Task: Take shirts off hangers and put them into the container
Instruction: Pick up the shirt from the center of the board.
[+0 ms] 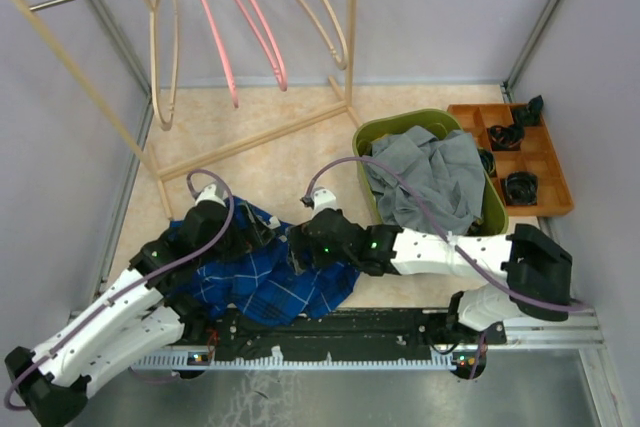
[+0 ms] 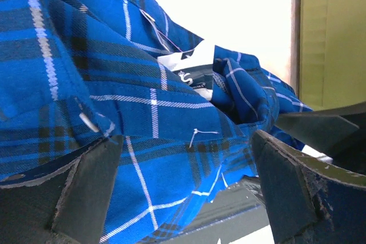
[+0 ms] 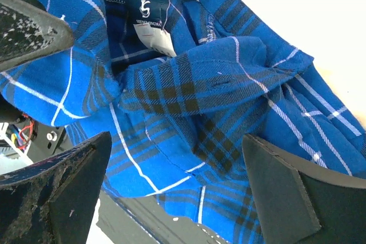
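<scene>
A blue shirt with thin white checks lies crumpled on the table by the near edge, off any hanger. My left gripper hangs over its left part and my right gripper over its right part. Both stand open, wide apart above the cloth. The left wrist view shows the shirt under the open gripper. In the right wrist view the collar label and folds of the shirt lie below the open gripper. The olive-green container holds a grey shirt. Bare hangers, wooden and pink, hang on the rack.
The wooden rack frame with its metal rod stands at the back left, its foot bars on the table. An orange compartment tray with dark items sits right of the container. Grey walls close in the sides.
</scene>
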You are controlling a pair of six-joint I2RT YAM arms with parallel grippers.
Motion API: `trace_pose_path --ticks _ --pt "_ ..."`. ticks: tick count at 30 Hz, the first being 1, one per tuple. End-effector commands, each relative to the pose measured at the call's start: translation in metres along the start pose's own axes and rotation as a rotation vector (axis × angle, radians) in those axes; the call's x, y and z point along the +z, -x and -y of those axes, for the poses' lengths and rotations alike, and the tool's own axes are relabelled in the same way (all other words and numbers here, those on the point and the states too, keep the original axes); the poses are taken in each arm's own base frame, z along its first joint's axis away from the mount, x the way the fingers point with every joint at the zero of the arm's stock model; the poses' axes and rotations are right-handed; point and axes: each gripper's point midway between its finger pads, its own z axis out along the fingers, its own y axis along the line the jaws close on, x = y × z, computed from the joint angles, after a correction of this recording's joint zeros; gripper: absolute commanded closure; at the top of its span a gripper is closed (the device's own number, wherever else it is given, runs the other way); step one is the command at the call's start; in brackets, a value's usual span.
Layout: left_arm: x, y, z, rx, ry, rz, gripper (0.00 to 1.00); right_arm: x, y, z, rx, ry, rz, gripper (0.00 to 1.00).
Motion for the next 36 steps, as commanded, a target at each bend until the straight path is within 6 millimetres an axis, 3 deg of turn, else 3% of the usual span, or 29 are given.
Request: trace_pose_path --ticks 1,7,12,16,19,21,24,25,27,30,32,36 --pt "-0.009 0.012 0.029 0.004 -0.126 -0.041 0.01 0.004 0.041 -0.026 0.083 0.049 0.109 0.04" --pt "-0.021 0.043 0.023 -0.077 -0.097 0.066 0.01 0.021 0.055 -0.04 0.037 0.04 0.103 0.03" --pt "-0.029 0.047 -0.009 -0.074 0.083 0.084 0.01 0.047 0.057 -0.037 0.024 -0.052 0.07 0.03" --pt "-0.046 0.065 -0.017 -0.072 0.121 0.174 0.01 0.046 0.063 -0.039 0.091 -0.059 0.122 0.09" --pt "-0.051 0.071 -0.019 -0.061 0.13 0.204 0.01 0.055 0.06 -0.034 0.062 -0.07 0.147 0.11" --pt "-0.05 0.069 -0.018 -0.042 0.126 0.191 0.01 0.07 0.049 -0.021 -0.001 -0.147 0.099 0.09" --pt "-0.045 0.065 -0.017 -0.03 0.124 0.164 0.01 0.076 0.044 -0.008 -0.043 -0.241 0.056 0.12" --pt "-0.043 0.063 -0.016 -0.028 0.119 0.159 0.01 0.071 0.048 -0.012 -0.05 -0.232 0.047 0.16" --pt "-0.041 0.061 -0.016 -0.031 0.109 0.155 0.01 0.053 0.068 -0.026 -0.049 -0.185 0.088 0.46" --pt "-0.04 0.06 -0.015 -0.039 0.091 0.164 0.01 0.006 0.114 -0.043 -0.031 -0.084 0.261 0.85" --pt "-0.041 0.062 -0.016 -0.041 0.088 0.177 0.01 -0.033 0.144 -0.041 -0.037 -0.078 0.375 0.95" --pt "-0.046 0.066 -0.017 -0.044 0.09 0.209 0.01 -0.094 0.182 -0.023 -0.11 -0.148 0.515 0.96"
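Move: The blue plaid shirt lies heaped under both hands. Its middle is about 6 cm to the right hand's left, 2 cm back and 4 cm below. The shirt's white neck label sits some 5 cm ahead, 5 cm left and 3 cm below the right hand, and the green container about 14 cm ahead and 26 cm to its right. From the left hand the shirt's middle is roughly 6 cm back, straight below by 5 cm. The right gripper pinches a fold of the shirt near the neck label: open, it slides about 6 cm left and 5 cm forward, dips some 3 cm below its starting height and shuts on the cloth, then lifts about 12 cm, easing back right. Meanwhile the open left hand clears away, rising and going left some 5 cm each with a slight counter-clockwise turn. ##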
